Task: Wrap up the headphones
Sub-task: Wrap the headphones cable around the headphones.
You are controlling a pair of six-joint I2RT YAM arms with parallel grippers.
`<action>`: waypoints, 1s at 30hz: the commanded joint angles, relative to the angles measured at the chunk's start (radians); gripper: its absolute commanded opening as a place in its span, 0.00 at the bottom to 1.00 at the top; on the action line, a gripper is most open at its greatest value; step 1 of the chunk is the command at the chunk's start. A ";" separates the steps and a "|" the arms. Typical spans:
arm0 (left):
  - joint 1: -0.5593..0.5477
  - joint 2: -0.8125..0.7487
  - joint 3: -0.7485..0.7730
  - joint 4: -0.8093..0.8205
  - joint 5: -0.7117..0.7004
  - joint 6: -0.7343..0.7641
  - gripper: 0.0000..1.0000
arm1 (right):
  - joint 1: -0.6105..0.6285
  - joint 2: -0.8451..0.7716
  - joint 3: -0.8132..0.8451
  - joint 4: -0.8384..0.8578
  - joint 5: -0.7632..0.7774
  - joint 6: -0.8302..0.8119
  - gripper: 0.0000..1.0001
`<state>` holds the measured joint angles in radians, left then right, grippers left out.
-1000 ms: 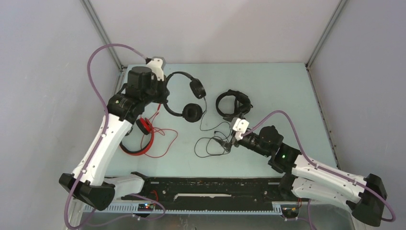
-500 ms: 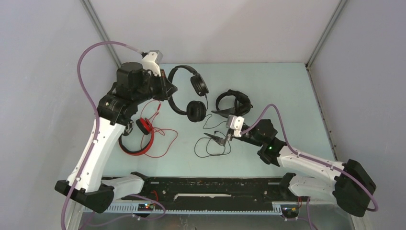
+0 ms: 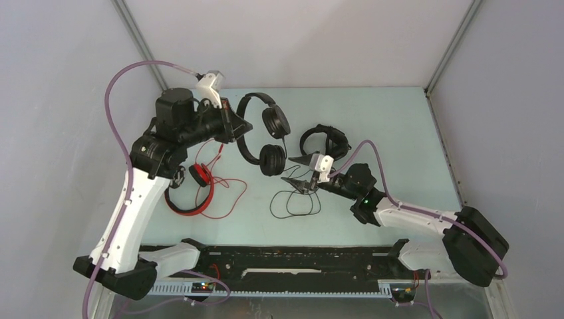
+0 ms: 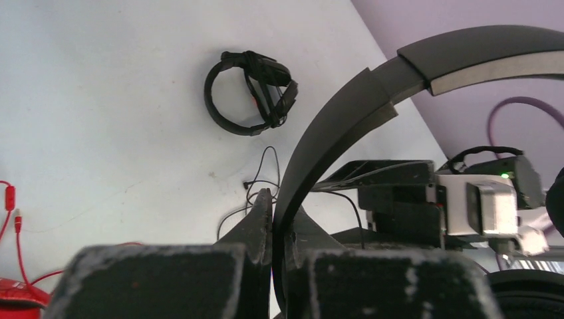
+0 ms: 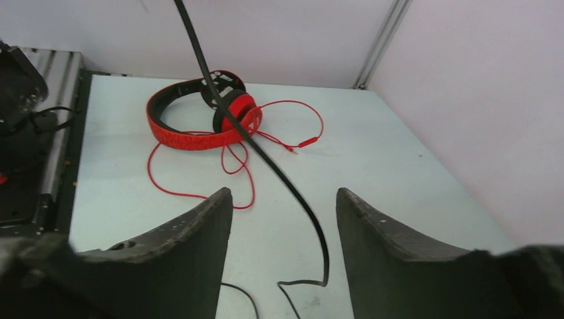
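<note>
My left gripper (image 3: 243, 125) (image 4: 279, 207) is shut on the band of the slim black headphones (image 3: 255, 154) (image 4: 372, 93) and holds them off the table, cups (image 3: 272, 160) hanging. Their thin black cable (image 3: 292, 203) (image 5: 266, 156) drops to a loose loop on the table. In the right wrist view it passes between the fingers of my open right gripper (image 3: 296, 174) (image 5: 284, 194), touching neither. The red headphones (image 3: 181, 206) (image 5: 199, 136) lie at the left with their red cable spread out. The bulkier black headphones (image 3: 322, 141) (image 4: 249, 93) rest at the centre back.
A black rail (image 3: 292, 256) runs along the near edge between the arm bases. Grey walls and metal posts (image 3: 143, 46) enclose the table (image 3: 386, 126) on three sides. The right arm's wrist (image 4: 465, 199) sits close beside the lifted headband.
My right gripper has moved left and rearward to the hanging cable and its jaws have narrowed. My left arm has carried the black headphones slightly right and higher.
</note>
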<state>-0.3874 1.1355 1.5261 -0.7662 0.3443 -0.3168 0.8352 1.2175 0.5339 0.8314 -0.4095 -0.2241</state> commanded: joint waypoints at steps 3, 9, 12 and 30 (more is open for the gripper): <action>0.002 -0.060 0.047 0.111 0.117 -0.085 0.00 | -0.002 0.076 -0.044 0.214 -0.021 0.152 0.48; 0.002 -0.068 0.034 0.131 0.190 -0.099 0.00 | -0.005 0.159 -0.061 0.343 0.001 0.209 0.25; 0.002 -0.071 0.027 0.129 0.241 -0.081 0.00 | -0.023 0.168 -0.061 0.369 0.026 0.229 0.07; -0.113 -0.094 -0.139 0.054 0.493 0.064 0.00 | -0.133 0.159 0.007 0.307 -0.003 0.326 0.00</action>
<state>-0.4404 1.0485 1.4300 -0.6968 0.7628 -0.3077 0.7048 1.3911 0.4915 1.1282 -0.4152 0.0906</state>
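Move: The black cable hangs from the headphones between my open right fingers; the stretch I'll pinch is about 3 cm below that hand and 1 cm to its left, level with it fore and aft. The near ear cup is roughly 5 cm left, 3 cm ahead and 10 cm above; the wrapped headphones lie 10 cm ahead, 13 cm right and 22 cm below. From my left hand, the cable is some 12 cm back, 12 cm right and 16 cm down. I sink my right hand about 4 cm and shut its wide-open fingers on the cable, then draw it forward about 4 cm and a little right. Meanwhile my left hand keeps its pinch on the headband and carries the headphones back some 8 cm and to the right, rising then sinking again, turning them roughly 25 degrees clockwise. ##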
